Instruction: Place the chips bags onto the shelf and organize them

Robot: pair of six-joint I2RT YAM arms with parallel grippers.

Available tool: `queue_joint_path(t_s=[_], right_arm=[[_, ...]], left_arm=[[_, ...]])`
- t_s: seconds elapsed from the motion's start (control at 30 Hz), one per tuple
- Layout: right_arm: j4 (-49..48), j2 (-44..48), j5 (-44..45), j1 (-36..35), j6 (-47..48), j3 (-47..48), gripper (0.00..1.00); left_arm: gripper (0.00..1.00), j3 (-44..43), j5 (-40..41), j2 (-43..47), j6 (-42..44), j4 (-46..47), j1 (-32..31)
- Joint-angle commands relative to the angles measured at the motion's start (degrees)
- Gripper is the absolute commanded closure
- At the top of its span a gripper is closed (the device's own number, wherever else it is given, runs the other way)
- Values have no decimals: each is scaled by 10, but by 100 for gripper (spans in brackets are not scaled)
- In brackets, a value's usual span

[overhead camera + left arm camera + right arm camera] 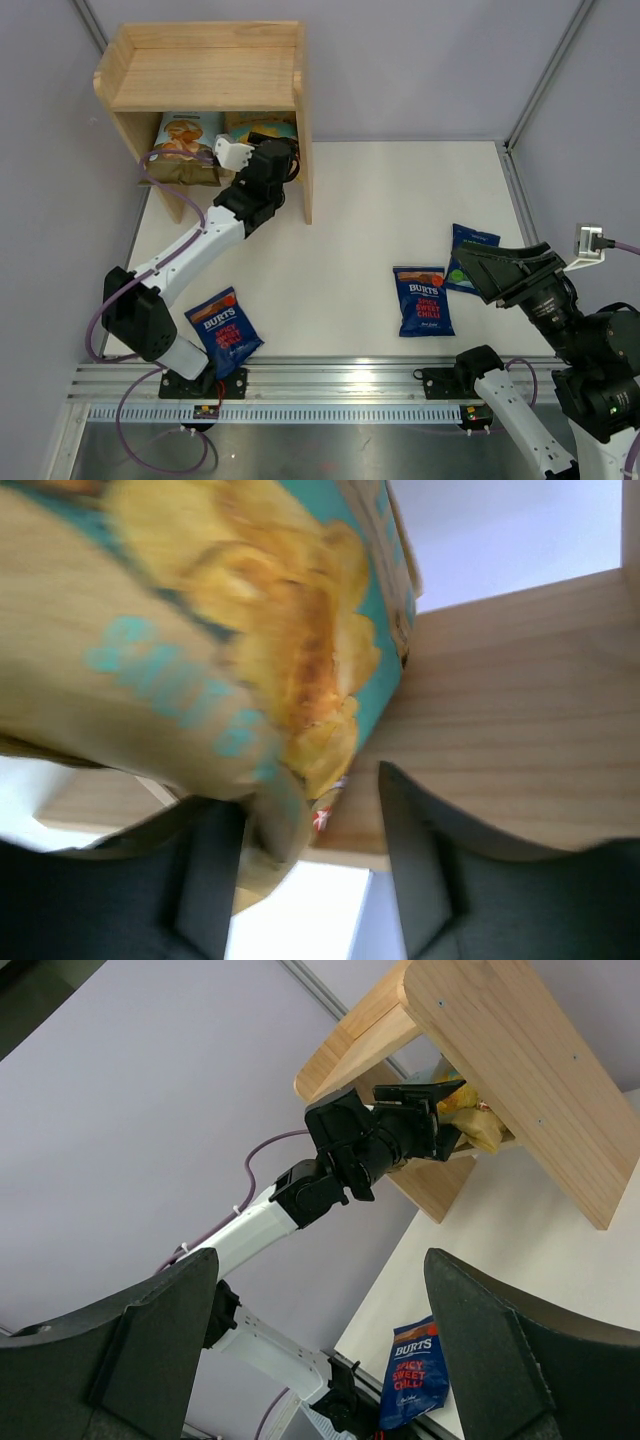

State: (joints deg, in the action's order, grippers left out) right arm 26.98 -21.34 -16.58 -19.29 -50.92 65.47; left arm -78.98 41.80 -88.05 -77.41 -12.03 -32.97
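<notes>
The pine shelf stands at the far left with two chips bags in its lower tier: a light-blue one and a yellow one. My left gripper reaches into that tier. In the left wrist view its jaws stand apart, open, and the yellow bag hangs just ahead with its lower corner against the left finger. Two dark-blue Burts bags lie flat on the table. My right gripper hovers open and empty over a third dark-blue bag.
The shelf's right side panel is close beside my left wrist. Grey walls enclose the white table on three sides. A metal rail with both arm bases runs along the near edge. The right wrist view shows the left arm and the near Burts bag.
</notes>
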Motion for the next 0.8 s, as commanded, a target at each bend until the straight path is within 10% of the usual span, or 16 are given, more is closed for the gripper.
queue_joint_path(t_s=[0.0, 0.77], right_arm=[[2, 10, -1, -3, 14, 15, 8], [-18, 20, -5, -3, 7, 0, 8]], left_arm=[[33, 12, -9, 32, -12, 41, -5], [16, 42, -203, 51, 143, 16, 89]])
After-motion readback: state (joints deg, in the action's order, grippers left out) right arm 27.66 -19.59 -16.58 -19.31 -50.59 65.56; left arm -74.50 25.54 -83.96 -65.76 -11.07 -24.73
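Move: The left hand is at the lower front corner of the gold bag, already loosening its grip; the bag's middle lies about 7 cm ahead, 3 cm left and 2 cm below. The shelf's right side panel stands some 6 cm to this hand's right and 4 cm ahead, and the cassava bag lies about 16 cm left, 3 cm ahead and 3 cm below. From the idle right hand, the gold bag is roughly 40 cm ahead, 30 cm left and 18 cm below. The left hand spreads its fingers from about half open to some four fifths, easing back about 1 cm, then shifting roughly 3 cm left, away from the right side panel, while sinking slightly and regaining most of the lost reach. During that sidestep the wrist turns about 10 degrees clockwise and its left side rises a little, so the open fingers still straddle the gold bag's lower front corner at the lower shelf's front edge. ##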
